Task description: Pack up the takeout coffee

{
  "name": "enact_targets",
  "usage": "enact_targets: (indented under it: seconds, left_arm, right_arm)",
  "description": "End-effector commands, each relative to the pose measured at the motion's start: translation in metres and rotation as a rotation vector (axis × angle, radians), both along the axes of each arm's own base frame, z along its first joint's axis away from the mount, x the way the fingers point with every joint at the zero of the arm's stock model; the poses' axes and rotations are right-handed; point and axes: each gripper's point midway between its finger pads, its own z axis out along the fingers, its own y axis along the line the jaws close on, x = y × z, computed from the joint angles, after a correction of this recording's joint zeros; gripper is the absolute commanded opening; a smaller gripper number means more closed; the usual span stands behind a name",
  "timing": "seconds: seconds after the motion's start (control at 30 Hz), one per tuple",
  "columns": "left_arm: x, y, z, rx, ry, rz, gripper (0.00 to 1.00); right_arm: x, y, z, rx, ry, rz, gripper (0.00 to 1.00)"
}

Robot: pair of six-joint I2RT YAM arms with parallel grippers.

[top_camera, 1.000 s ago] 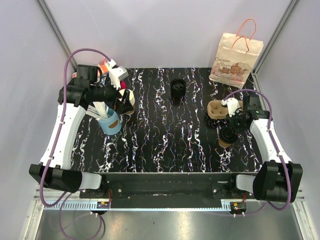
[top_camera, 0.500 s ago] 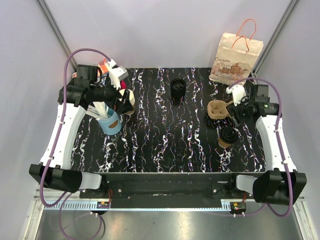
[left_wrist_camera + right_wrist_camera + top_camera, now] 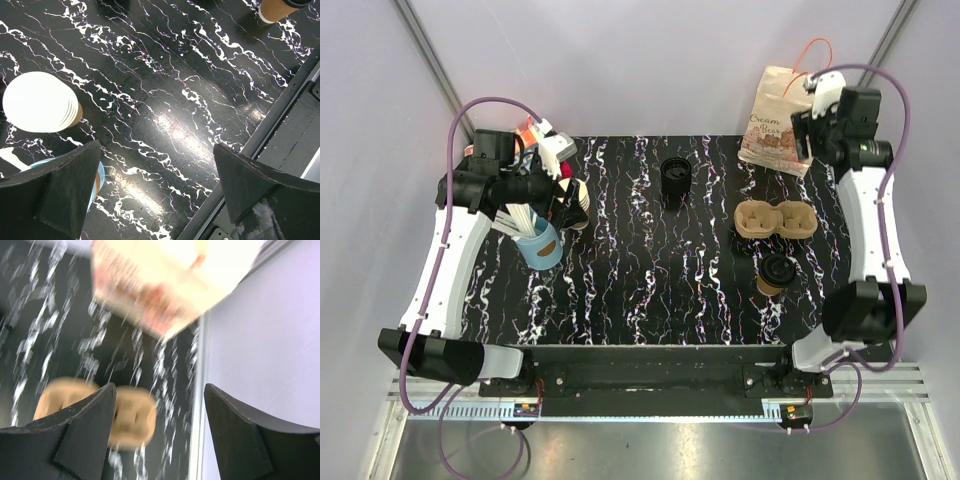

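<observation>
The takeout coffee [image 3: 777,273], a brown paper cup with a black lid, stands upright on the table just in front of the brown two-hole cup tray [image 3: 775,220]; its base also shows in the left wrist view [image 3: 277,7]. My right gripper [image 3: 808,128] hangs open and empty high at the back right, in front of the paper bag [image 3: 782,120], well clear of the cup. The right wrist view is blurred: the open right gripper [image 3: 157,430], the tray [image 3: 125,417] and the bag [image 3: 160,280]. My left gripper [image 3: 563,203] is open and empty at the far left.
A stack of lidless white-rimmed cups [image 3: 40,101] and a blue cup with sticks [image 3: 540,243] stand beside the left gripper. A black round object [image 3: 675,177] sits at the back centre. The right wall runs close along the table's right edge.
My right gripper opened, let go of the cup tray, then rose and swung back toward the bag. The left arm has not moved.
</observation>
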Motion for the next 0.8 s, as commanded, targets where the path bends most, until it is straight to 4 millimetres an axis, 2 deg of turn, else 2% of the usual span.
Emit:
enact_targets:
  seconds: [0.0,0.03,0.13,0.3,0.47,0.57,0.67,0.77]
  left_arm:
    - [0.001,-0.003,0.012,-0.025,-0.038,-0.017,0.99]
    - [0.0,-0.003,0.012,-0.027,-0.038,-0.019,0.99]
    - [0.002,-0.004,0.01,-0.026,-0.032,-0.019,0.99]
    - [0.006,-0.004,0.004,-0.019,-0.016,-0.018,0.99]
    - [0.01,-0.003,-0.001,-0.011,0.002,-0.016,0.99]
    - [0.012,-0.003,-0.005,-0.004,0.018,-0.01,0.99]
    - [0.015,-0.002,-0.009,0.003,0.027,-0.003,0.99]
    - [0.016,-0.002,-0.011,0.005,0.033,-0.002,0.99]
  right_arm:
    - [0.053,-0.024,0.066,0.014,-0.279,-0.145,0.76]
    - [0.062,-0.026,0.077,0.011,-0.331,-0.149,0.76]
    - [0.089,-0.031,0.086,-0.004,-0.387,-0.156,0.75]
    - [0.136,-0.049,0.083,-0.053,-0.425,-0.218,0.75]
    - [0.174,-0.051,0.077,-0.043,-0.454,-0.208,0.72]
    - [0.187,-0.049,0.074,-0.025,-0.458,-0.2,0.68]
    - [0.19,-0.046,0.071,-0.007,-0.45,-0.186,0.61]
    - [0.19,-0.044,0.07,0.0,-0.449,-0.178,0.43]
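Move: The front orange handle of the paper bag is about 20 cm ahead of my right hand, some 3 cm right and nearly level with it. The back handle stands about 8 cm beyond that one, and the bag's body is centred some 18 cm below my hand and 19 cm ahead. The cup tray lies about 31 cm down, 3 cm back and 7 cm left. From my left hand, the front handle is roughly 33 cm ahead and 48 cm right. I keep sweeping my right hand forward about 20 cm to the bag's front handle, veering slightly right. It first rises some 5 cm, then sinks about 2 cm as it slows, while the wrist tips the fingers up roughly 20 degrees and swings them a little clockwise. As they come around the handle they start to close but stay about half open. My open left hand sinks about 2 cm. ##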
